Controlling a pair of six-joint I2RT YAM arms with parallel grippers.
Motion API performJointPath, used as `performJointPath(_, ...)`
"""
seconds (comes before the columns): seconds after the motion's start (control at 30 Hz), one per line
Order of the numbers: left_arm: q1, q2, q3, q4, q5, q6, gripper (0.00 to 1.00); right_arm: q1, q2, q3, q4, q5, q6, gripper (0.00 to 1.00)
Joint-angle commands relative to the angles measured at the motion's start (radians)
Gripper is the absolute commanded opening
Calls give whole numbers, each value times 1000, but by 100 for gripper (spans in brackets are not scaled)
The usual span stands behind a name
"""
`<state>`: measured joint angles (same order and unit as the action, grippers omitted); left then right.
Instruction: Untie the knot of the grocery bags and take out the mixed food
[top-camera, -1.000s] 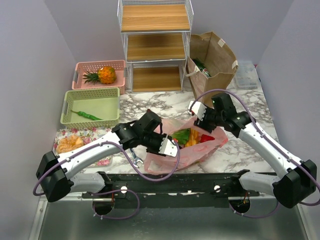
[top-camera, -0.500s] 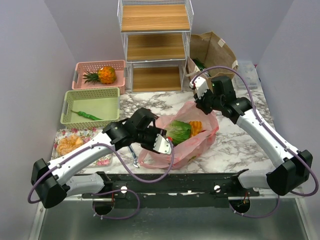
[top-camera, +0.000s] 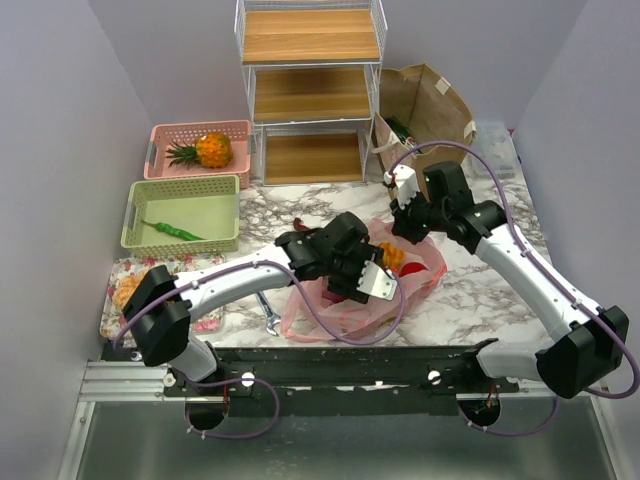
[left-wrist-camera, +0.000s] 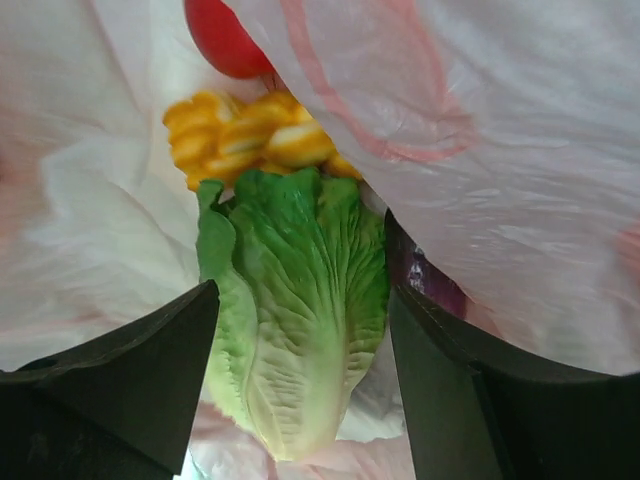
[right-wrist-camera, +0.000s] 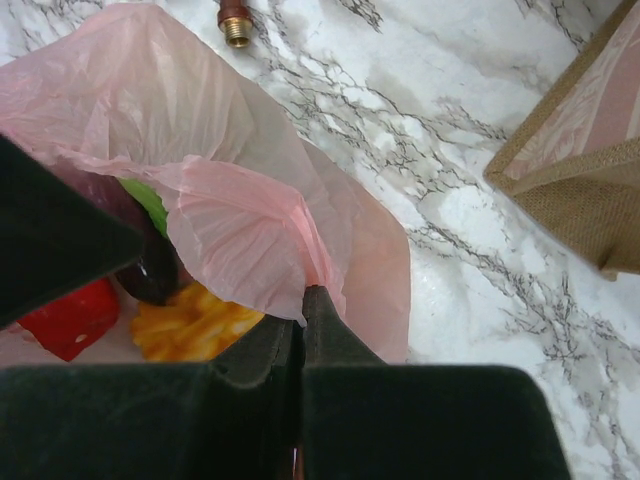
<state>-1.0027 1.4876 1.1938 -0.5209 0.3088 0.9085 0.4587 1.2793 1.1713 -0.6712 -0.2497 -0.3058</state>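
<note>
The pink plastic grocery bag (top-camera: 318, 320) lies open on the marble, and no knot shows on it. My left gripper (top-camera: 345, 290) reaches down into its mouth. It is open (left-wrist-camera: 300, 285), and the pale-green lettuce (left-wrist-camera: 290, 300) lies between its fingers without being squeezed. Beyond the lettuce are orange pieces (left-wrist-camera: 250, 140), a red round vegetable (left-wrist-camera: 225, 40) and a sliver of purple eggplant (left-wrist-camera: 435, 285). My right gripper (top-camera: 408, 232) is shut on the bag's far rim (right-wrist-camera: 305, 290) and holds the pink film (right-wrist-camera: 220, 200) up. The brown paper bag (top-camera: 425, 105) stands at the back right.
A wire shelf rack (top-camera: 310, 90) stands at the back. On the left are a pink basket (top-camera: 165, 135) with a pineapple, a green basket (top-camera: 185, 190) with a green chili, and a floral tray (top-camera: 205, 320). A wrench (top-camera: 268, 312) lies beside the bag, and a brass fitting (right-wrist-camera: 235, 25) beyond it.
My left arm swung right and pushed into the bag's mouth, its jaws spreading wider around the lettuce. My right gripper closed on the bag's rim, lifted it, then eased down slightly.
</note>
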Motion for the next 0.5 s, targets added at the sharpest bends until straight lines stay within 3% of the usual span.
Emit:
performJointPath(0.0,0,77,-4,84,-153,88,72,-19,22,30,2,-32,83,1)
performJointPath(0.23,39,190,-91,271,-346,233,87,-32,65,65,0,-46,89,1)
performJointPath(0.27,51,210,-84,259,-343,231,94,-32,67,65,-2,-56,88,1)
performJointPath(0.4,85,282,-54,228,-329,204,94,-32,76,59,-1,-75,87,1)
performJointPath(0.47,90,297,-37,206,-310,187,84,-32,76,53,2,-78,84,1)
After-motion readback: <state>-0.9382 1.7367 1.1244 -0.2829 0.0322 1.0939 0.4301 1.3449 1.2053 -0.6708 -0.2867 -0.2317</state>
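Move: The lettuce in the pink bag lies about 8 cm ahead of the left hand, 1 cm to its right and some 12 cm below. The lumpy yellow food is roughly 7 cm to the right of the lettuce; the red vegetable is farther right, 11 cm from the lettuce and 2 cm nearer the base. The eggplant sits about 5 cm back and 5 cm left of it. From the right hand the lettuce is about 8 cm left, 2 cm back, 15 cm down. Down and forward in roughly equal parts, about 9 cm each, the left hand sinks into the open bag onto the lettuce. Its fingers spread from partly open to nearly full width to straddle the leaves, while the wrist tips some 20 degrees so they point more steeply down and a bit forward. The right hand, still pinching the bag's rim shut between its fingers, eases about 1 cm forward. ##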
